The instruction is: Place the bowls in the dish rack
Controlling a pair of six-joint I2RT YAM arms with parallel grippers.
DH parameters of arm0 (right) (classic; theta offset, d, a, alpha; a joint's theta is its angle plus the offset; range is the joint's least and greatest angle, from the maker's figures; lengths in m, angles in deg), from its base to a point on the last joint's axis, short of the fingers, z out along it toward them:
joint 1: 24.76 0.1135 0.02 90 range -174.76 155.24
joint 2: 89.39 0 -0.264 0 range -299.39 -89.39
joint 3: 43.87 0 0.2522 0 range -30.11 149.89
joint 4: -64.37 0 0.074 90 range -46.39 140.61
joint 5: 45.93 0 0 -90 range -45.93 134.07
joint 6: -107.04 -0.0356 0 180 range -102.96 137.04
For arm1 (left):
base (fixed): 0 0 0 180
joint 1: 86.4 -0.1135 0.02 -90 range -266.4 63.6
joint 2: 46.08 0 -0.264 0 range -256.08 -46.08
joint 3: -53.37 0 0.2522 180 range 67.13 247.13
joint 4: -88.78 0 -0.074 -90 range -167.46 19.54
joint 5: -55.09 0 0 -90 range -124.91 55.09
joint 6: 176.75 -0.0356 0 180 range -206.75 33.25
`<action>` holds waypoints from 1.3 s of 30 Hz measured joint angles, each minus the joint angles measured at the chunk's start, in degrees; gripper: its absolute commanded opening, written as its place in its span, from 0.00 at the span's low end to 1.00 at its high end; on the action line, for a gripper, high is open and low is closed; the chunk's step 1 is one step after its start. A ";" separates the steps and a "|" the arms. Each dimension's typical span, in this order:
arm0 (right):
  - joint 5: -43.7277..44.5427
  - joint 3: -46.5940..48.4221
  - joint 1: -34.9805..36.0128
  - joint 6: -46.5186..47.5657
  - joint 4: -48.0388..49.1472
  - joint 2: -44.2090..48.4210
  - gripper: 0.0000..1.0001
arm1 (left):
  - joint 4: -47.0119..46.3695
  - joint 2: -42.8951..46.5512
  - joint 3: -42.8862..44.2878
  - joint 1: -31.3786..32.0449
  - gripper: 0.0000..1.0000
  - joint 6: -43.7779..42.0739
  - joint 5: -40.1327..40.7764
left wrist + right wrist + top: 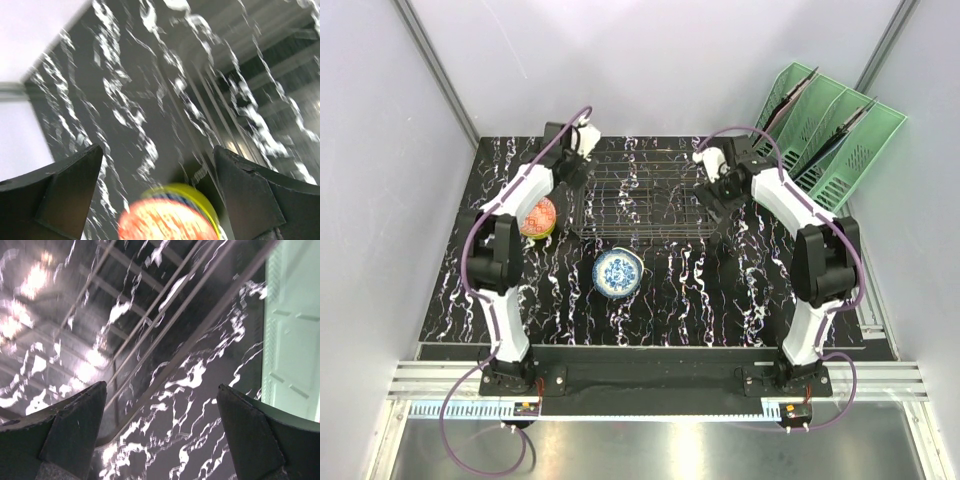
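The dish rack [640,203], a dark wire basket, stands at the middle back of the black marbled table with no bowl in it. A white bowl with blue flowers [618,272] sits in front of it. A yellow bowl with an orange-red patterned inside [538,217] rests left of the rack, partly under the left arm. My left gripper [572,172] hovers open at the rack's left end; in its wrist view the yellow bowl [170,215] lies low between the fingers [75,185], apart from them. My right gripper [708,190] hangs open at the rack's right end, over the rack's wires [150,315].
A mint-green slotted organizer [825,135] stands at the back right corner; its side shows as the mint-green organizer [292,330] in the right wrist view. White walls close in the table on three sides. Both arm bases sit at the near edge.
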 measured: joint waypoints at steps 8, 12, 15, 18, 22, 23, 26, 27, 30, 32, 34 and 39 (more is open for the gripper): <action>1.46 -3.10 1.31 4.11 -2.34 5.29 1.00 | 0.48 -12.61 18.62 1.20 0.99 -3.41 4.31; 1.42 -3.58 2.08 5.84 -3.52 8.02 1.00 | 0.92 -18.10 24.50 1.95 0.99 -4.81 5.79; 1.40 -4.22 3.19 7.06 -4.72 9.42 1.00 | 1.38 -21.73 27.21 2.43 0.99 -6.21 7.10; 1.44 -4.96 4.44 8.04 -5.77 10.01 1.00 | 1.38 -24.17 30.27 2.62 0.99 -6.93 8.17; 1.51 -6.38 5.84 9.40 -6.36 10.54 1.00 | 1.99 -26.36 33.75 2.80 0.99 -7.48 9.05; 1.53 -6.91 6.21 9.73 -6.54 10.75 1.00 | 1.99 -27.12 34.93 2.86 0.99 -7.54 9.35; 1.92 -8.37 7.37 10.67 -7.08 11.13 1.00 | 1.77 -29.31 38.12 3.02 0.99 -7.87 10.03; 1.97 -8.72 7.76 10.84 -7.13 11.13 1.00 | 1.62 -29.97 39.08 3.08 0.99 -7.98 10.23; 2.05 -9.38 8.85 11.23 -7.48 11.13 1.00 | 0.63 -31.19 40.48 3.54 0.99 -8.46 10.97; 2.45 -9.40 9.49 11.26 -7.48 11.13 1.00 | -0.31 -31.69 40.85 3.85 0.99 -9.09 11.61; 2.60 -9.33 9.79 11.23 -7.48 11.13 1.00 | -1.49 -32.09 40.98 4.33 0.99 -9.57 12.37; 2.80 -8.55 10.10 11.23 -7.43 11.13 1.00 | -3.61 -35.65 45.64 5.95 0.99 -10.62 14.62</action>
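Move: The dish rack's middle lies about 18 cm right and 5 cm back of the left hand, some 8 cm below; the red bowl is about 9 cm left and 8 cm back of that hand, the blue bowl 13 cm right and 22 cm back. From the right hand the rack's middle is about 20 cm left, 4 cm ahead and 6 cm below, and the blue bowl 26 cm left and 16 cm back. Left hand pushes about 15 cm forward and right against the dish rack; right hand draws back 8 cm. ##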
